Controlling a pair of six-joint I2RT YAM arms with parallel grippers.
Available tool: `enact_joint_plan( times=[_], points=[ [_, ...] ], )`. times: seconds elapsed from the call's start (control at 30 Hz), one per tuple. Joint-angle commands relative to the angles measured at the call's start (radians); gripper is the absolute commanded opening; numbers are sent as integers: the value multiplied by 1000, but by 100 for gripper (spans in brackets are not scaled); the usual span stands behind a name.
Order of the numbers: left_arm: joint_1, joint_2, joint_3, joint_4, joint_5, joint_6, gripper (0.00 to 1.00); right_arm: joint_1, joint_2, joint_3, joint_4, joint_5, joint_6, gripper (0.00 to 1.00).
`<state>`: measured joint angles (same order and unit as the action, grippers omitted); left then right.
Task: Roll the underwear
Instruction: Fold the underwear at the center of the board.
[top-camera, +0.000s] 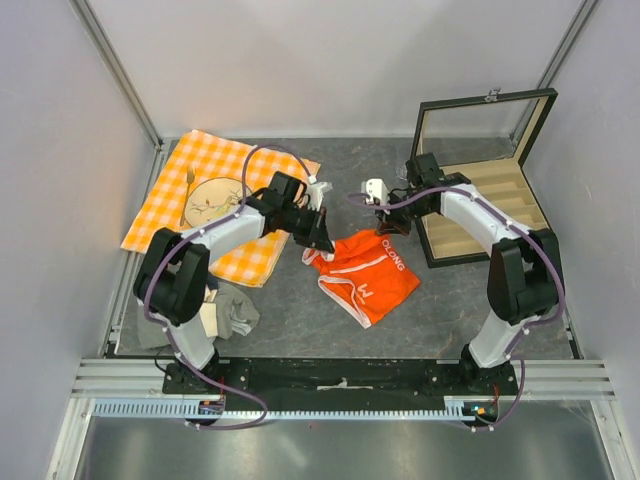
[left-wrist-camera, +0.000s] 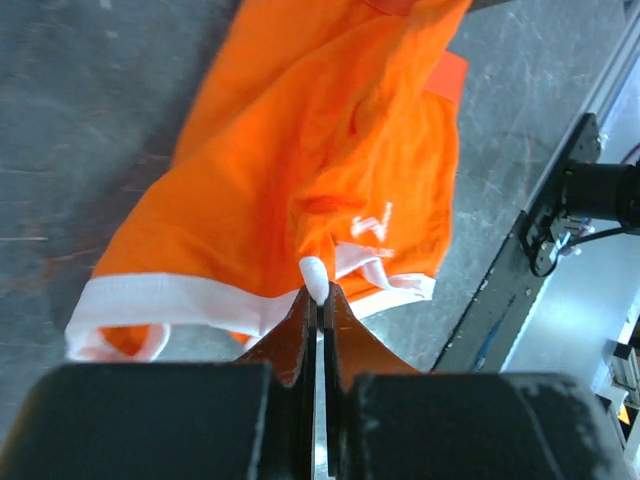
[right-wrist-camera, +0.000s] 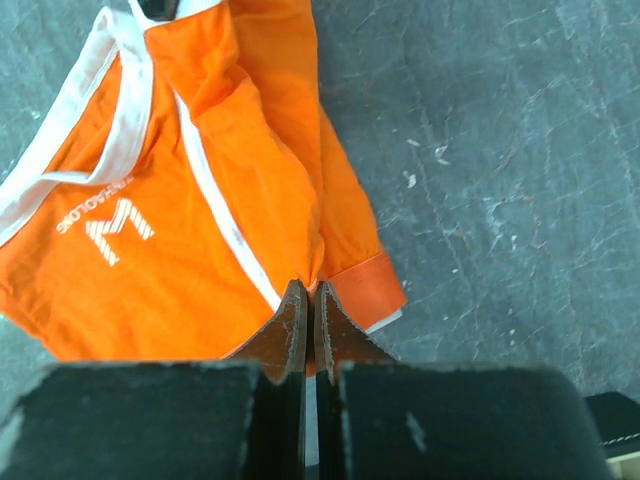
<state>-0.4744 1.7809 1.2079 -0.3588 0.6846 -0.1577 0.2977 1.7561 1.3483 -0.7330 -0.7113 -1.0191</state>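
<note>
The underwear (top-camera: 365, 272) is an orange-red garment with white trim, spread on the grey table between the two arms. My left gripper (top-camera: 322, 240) is shut on its white-trimmed corner at the left; in the left wrist view a fold of white trim (left-wrist-camera: 314, 279) pokes out between the closed fingertips (left-wrist-camera: 317, 293), and the underwear (left-wrist-camera: 330, 160) stretches away from them. My right gripper (top-camera: 388, 226) is shut on the garment's far right edge; in the right wrist view the orange cloth (right-wrist-camera: 200, 200) is pinched at the fingertips (right-wrist-camera: 310, 291) beside a darker orange band (right-wrist-camera: 365, 288).
An orange checkered cloth (top-camera: 215, 200) with a round plate on it lies at the back left. Grey-white cloths (top-camera: 228, 312) sit by the left arm's base. An open wooden box (top-camera: 490, 190) with a glass lid stands at the right. A metal rail (top-camera: 340, 385) runs along the near edge.
</note>
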Motion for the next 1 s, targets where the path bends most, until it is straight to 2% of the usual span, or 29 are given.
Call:
enact_joint_plan(
  times=[0.0,0.43,0.97],
  points=[
    [-52,-98,-47,116,0,-111,2,-20,-101,-83,18,-54,-76,0],
    [-202,-179,-177,216,-83,-236,2,-65,-230,-262,15,-68,-133,0],
    [-345,-195,-242,305,-175,-335,2,-127,-305,-393,-43,-112,-233,0]
  ],
)
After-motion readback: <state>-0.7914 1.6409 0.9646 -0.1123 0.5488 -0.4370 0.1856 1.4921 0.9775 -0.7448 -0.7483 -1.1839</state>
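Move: From the left gripper, already holding the white leg hem, the near end of the lower leg hem lies about 17 cm back, 9 cm right and 6 cm below; the white M print is roughly 7 cm back and 9 cm right. From the right gripper, holding the far waistband corner, the near waistband corner is some 11 cm back, 9 cm right and 8 cm below; the open box's centre sits 26 cm right and 10 cm ahead. Draw both held corners back together, drifting right, to lay the raised far side over the near one. Carry the left gripper about 10 cm back and 6 to 7 cm right towards the lower hem's near end, rising slightly before easing down again; bring the right one some 7 cm back and 5 cm right, sinking nearly 3 cm towards the near waistband corner. Keep both grips shut and the wrists steady. ##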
